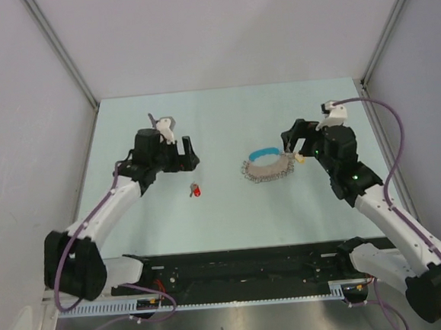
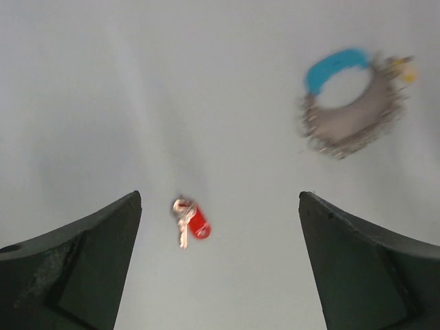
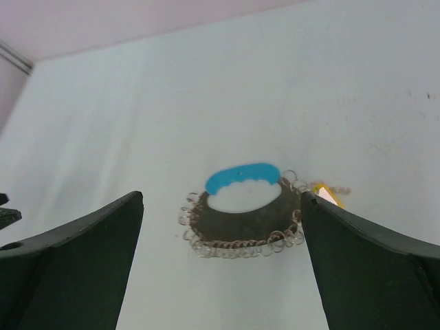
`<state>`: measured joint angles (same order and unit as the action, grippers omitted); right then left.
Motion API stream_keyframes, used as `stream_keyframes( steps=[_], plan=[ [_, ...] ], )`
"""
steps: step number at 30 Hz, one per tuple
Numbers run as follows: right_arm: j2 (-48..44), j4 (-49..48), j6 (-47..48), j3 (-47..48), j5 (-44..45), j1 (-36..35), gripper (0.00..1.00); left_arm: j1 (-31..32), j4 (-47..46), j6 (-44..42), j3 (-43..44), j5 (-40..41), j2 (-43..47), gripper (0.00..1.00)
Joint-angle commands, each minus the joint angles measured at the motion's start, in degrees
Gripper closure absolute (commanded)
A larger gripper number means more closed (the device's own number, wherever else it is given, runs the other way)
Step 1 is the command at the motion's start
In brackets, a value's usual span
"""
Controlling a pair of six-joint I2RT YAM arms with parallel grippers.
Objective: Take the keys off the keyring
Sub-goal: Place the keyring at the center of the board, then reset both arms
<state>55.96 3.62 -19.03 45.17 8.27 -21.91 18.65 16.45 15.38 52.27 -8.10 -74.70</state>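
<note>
The keys show as one small silvery key point(image 1: 196, 190) with a red tag, lying loose on the pale table. In the left wrist view the key point(image 2: 189, 220) lies between and beyond my open fingers, nearer the left one. My left gripper point(image 1: 179, 149) point(image 2: 220, 199) hovers well above it, holding nothing. The keyring point(image 1: 265, 170) point(image 2: 357, 124) point(image 3: 234, 244) is a brown-grey crescent edged with small wire rings, with a blue arc point(image 3: 240, 175), flat on the table and apart from the key. My right gripper point(image 1: 294, 145) point(image 3: 221, 196) stands open over the keyring's right side, not gripping it.
A small yellow piece point(image 3: 326, 194) point(image 1: 299, 158) lies at the keyring's right end, close to my right finger point(image 3: 371, 261). Grey walls with metal posts enclose the table on three sides. The arm bases and a black rail point(image 1: 236, 267) run along the near edge.
</note>
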Motion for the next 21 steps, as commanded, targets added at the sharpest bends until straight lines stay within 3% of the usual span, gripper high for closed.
stream_keyframes(
  steps=[1, 2, 6, 10, 21],
  plan=[
    [-8.05, 13.6, -7.16, 3.61, -0.7, -1.11, 0.0, 1.2, -12.2, -2.37, -2.33, -11.66, 16.19, 0.0],
    [-10.76, 15.18, -6.47, 4.05, -2.37, -1.12, 0.0, 1.38, -18.93, -1.24, -6.44, -12.72, 18.86, 0.0],
    [-16.83, 18.79, -6.46, 4.23, -6.6, -1.47, 0.0, 1.74, -28.91, 1.41, -15.35, -13.88, 29.5, 0.0],
    [-18.87, 22.91, -7.16, 4.14, -6.35, -1.47, 0.0, 1.82, -27.18, -0.43, -16.5, -14.31, 33.21, 0.0],
    [-19.93, 22.93, -7.78, 3.7, -7.39, -1.64, 0.0, 1.82, -25.41, -1.23, -15.18, -15.19, 33.65, 0.0]
  ],
)
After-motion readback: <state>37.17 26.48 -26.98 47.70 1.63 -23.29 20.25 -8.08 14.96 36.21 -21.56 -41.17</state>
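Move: The keyring, with its blue handle, lies flat on the board about 5 cm ahead and 5 cm left of my right hand, some 23 cm below; the yellow-tagged key is roughly 6 cm ahead and 4 cm right of that hand. From my left hand the keyring is around 6 cm ahead, 23 cm right and 14 cm down. The red-tagged key lies almost beneath my left hand, about 1 cm back and 2 cm left. With the red-tagged key already dropped, I pull my empty left hand about 15 cm up and half as far back, away from it, tipping the fingers up some 40 degrees until they point nearly level. My right hand draws back about 9 cm from the keyring, rising a little before sinking partway again. Both grippers stay wide open and touch nothing, and both hands settle to a stop. ##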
